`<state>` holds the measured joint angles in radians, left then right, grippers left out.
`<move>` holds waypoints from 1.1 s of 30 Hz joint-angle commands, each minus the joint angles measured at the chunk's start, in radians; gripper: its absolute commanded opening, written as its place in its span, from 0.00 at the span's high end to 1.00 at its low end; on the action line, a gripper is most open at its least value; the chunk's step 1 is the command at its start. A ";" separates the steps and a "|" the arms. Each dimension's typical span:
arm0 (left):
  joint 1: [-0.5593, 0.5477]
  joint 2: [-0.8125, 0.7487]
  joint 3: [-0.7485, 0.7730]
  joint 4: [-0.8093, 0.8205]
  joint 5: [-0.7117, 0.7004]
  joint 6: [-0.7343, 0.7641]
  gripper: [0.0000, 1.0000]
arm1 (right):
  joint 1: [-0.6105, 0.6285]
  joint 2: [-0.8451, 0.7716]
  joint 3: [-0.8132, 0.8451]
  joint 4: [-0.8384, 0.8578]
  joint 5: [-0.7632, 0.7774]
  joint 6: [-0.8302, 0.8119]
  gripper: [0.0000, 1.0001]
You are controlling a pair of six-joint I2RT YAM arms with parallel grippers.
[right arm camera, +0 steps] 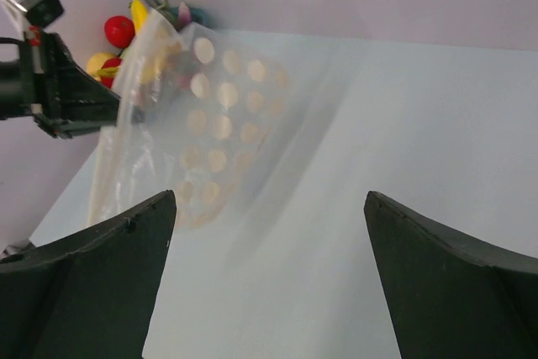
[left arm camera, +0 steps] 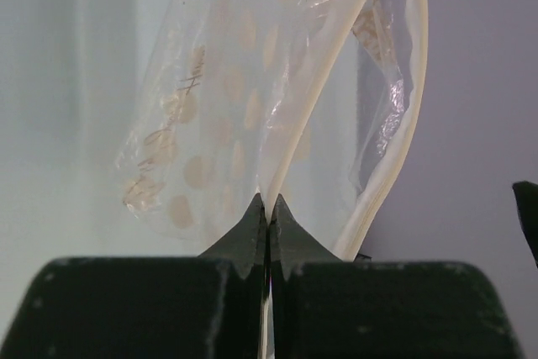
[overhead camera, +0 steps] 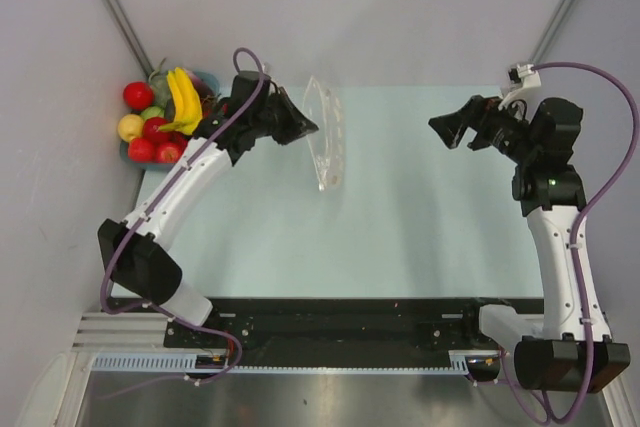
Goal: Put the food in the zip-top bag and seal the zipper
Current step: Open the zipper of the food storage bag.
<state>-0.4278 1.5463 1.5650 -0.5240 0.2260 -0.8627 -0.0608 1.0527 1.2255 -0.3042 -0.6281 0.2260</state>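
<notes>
My left gripper [overhead camera: 308, 129] is shut on the edge of the clear zip-top bag [overhead camera: 328, 137] and holds it up above the table; the wrist view shows the jaws [left arm camera: 268, 204] pinched on the bag's whitish zipper [left arm camera: 402, 132]. The bag [right arm camera: 189, 124] has tan dots and hangs with its mouth open. The food [overhead camera: 160, 117], red and yellow toy fruits with a banana, lies in a blue basket at the far left corner. My right gripper [overhead camera: 452, 133] is open and empty, in the air to the right of the bag [right arm camera: 269, 208].
The blue basket [overhead camera: 207, 81] sits against the left wall behind my left arm. Grey walls close in the table at the back and sides. A black rail runs along the near edge [overhead camera: 330, 317].
</notes>
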 commanded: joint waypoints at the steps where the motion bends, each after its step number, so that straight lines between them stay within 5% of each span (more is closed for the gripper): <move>1: -0.052 -0.037 -0.042 -0.109 -0.196 -0.176 1.00 | 0.058 0.007 -0.012 0.017 0.004 0.078 0.00; 7: -0.089 0.009 -0.039 -0.143 -0.277 -0.225 1.00 | 0.260 0.173 0.069 0.016 0.159 0.070 0.00; 16: -0.121 0.047 -0.003 -0.159 -0.358 -0.213 1.00 | 0.513 0.397 0.242 0.014 0.346 -0.020 0.14; 33: -0.123 0.052 -0.017 -0.149 -0.330 -0.213 1.00 | 0.740 0.599 0.318 0.042 0.491 -0.045 0.37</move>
<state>-0.5461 1.6028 1.5204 -0.6758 -0.1120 -1.0466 0.6491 1.6260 1.4799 -0.3073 -0.2119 0.2161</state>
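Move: The left fingers already pinch one rim of the food storage bag's mouth, and its loose rim stands about 3 cm to their right, 2 cm ahead and 2 cm lower. From the open right hand that rim lies roughly 25 cm left, 4 cm ahead and 7 cm lower. From the left hand, the food bowl is about 32 cm left, 20 cm ahead and 20 cm below, with the small tomatoes some 21 cm left, 20 ahead and 23 below. Right hand sweeps about 25 cm left, dropping 12, to the bag's mouth, fingers narrowing; left lowers its rim. ##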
